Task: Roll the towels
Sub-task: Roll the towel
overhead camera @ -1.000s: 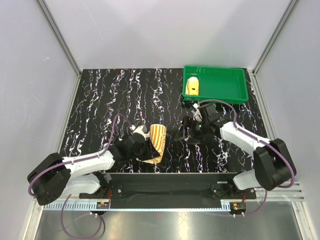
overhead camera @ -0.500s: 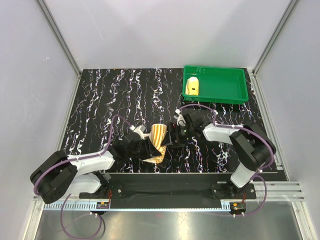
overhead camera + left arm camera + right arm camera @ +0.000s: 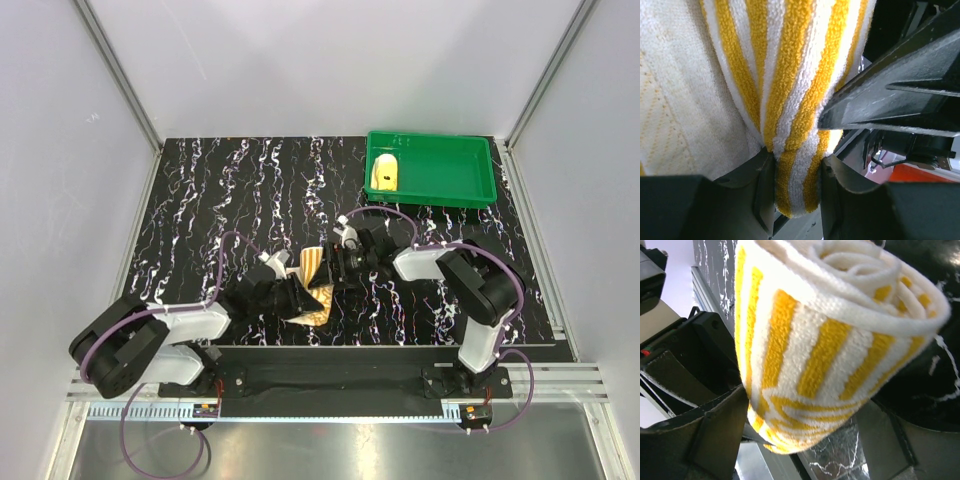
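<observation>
The striped towel [image 3: 314,284] is partly rolled and stands lifted near the table's front centre. My left gripper [image 3: 298,297] is shut on its lower fold; in the left wrist view the orange-and-cream stripes [image 3: 790,110] are pinched between the jaws of the left gripper [image 3: 796,185]. My right gripper [image 3: 335,266] comes in from the right and stands open. In the right wrist view the rolled end of the striped towel [image 3: 830,340] lies between the wide-spread fingers [image 3: 715,435] of the right gripper [image 3: 800,440]. The plain yellow towel [image 3: 385,173] lies rolled in the green tray [image 3: 450,170].
The green tray stands at the back right corner of the black marbled table [image 3: 220,200]. White walls and metal frame posts close in the table on three sides. Both arms' purple cables [image 3: 235,245] loop above the front half.
The right arm has swung left from mid-table to the striped towel, and its open jaws now straddle the roll. The left arm has shifted slightly right, still holding the towel.
</observation>
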Tool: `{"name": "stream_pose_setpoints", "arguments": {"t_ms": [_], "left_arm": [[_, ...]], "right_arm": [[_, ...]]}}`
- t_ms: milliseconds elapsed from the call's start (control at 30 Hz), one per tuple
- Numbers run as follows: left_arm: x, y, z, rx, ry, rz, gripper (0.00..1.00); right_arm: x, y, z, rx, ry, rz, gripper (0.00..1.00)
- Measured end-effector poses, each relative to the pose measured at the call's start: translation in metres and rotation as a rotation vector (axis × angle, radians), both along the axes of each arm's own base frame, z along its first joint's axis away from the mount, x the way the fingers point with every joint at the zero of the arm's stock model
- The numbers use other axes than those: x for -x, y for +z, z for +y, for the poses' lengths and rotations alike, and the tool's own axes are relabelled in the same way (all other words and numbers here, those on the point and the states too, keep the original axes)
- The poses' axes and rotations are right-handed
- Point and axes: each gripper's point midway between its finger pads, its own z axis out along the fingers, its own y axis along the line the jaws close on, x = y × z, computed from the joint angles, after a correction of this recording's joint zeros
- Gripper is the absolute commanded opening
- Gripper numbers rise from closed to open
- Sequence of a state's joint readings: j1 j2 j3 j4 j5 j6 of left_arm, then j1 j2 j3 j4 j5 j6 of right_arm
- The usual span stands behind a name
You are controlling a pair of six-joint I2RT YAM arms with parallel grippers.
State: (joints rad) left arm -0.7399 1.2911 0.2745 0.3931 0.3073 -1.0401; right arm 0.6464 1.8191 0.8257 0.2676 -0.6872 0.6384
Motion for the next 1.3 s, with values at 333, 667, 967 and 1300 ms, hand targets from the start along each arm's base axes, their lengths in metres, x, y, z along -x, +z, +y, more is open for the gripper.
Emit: {"name": "stream_pose_setpoints", "arguments": {"t_ms": [333,667,967,1300], "left_arm": [[-0.001,0.000,-0.001,0.015,-0.014,0.012,0.30],[0.002,0.002,0.009,-0.093,-0.032,0.016,0.65],[0.005,0.010,0.038,-0.331,0.002,-0.014,0.67],[0.012,0.037,0.042,-0.599,-0.013,-0.167,0.67]], "right_arm": [[0.000,-0.004,0.006,-0.024,0.002,-0.005,0.55],[0.004,-0.003,0.001,0.054,-0.032,-0.010,0.48],[0.010,-0.001,-0.006,0.224,-0.068,0.049,0.49],[0.010,0.001,-0.017,0.354,-0.101,0.078,0.49]]}}
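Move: The half-rolled towel is between both hands, its roll running fore and aft: the middle lies some 3 cm back from the right hand and 3 cm ahead of the left, which still grips the near part. The loose flap lies about 5 cm left of the right hand, 3 cm back and 3 cm lower; the green bin is roughly 23 cm ahead and 25 cm right of that hand. Right hand closes on the roll's far end, drawing right; left lets go, withdrawing about 4 cm left and up. ##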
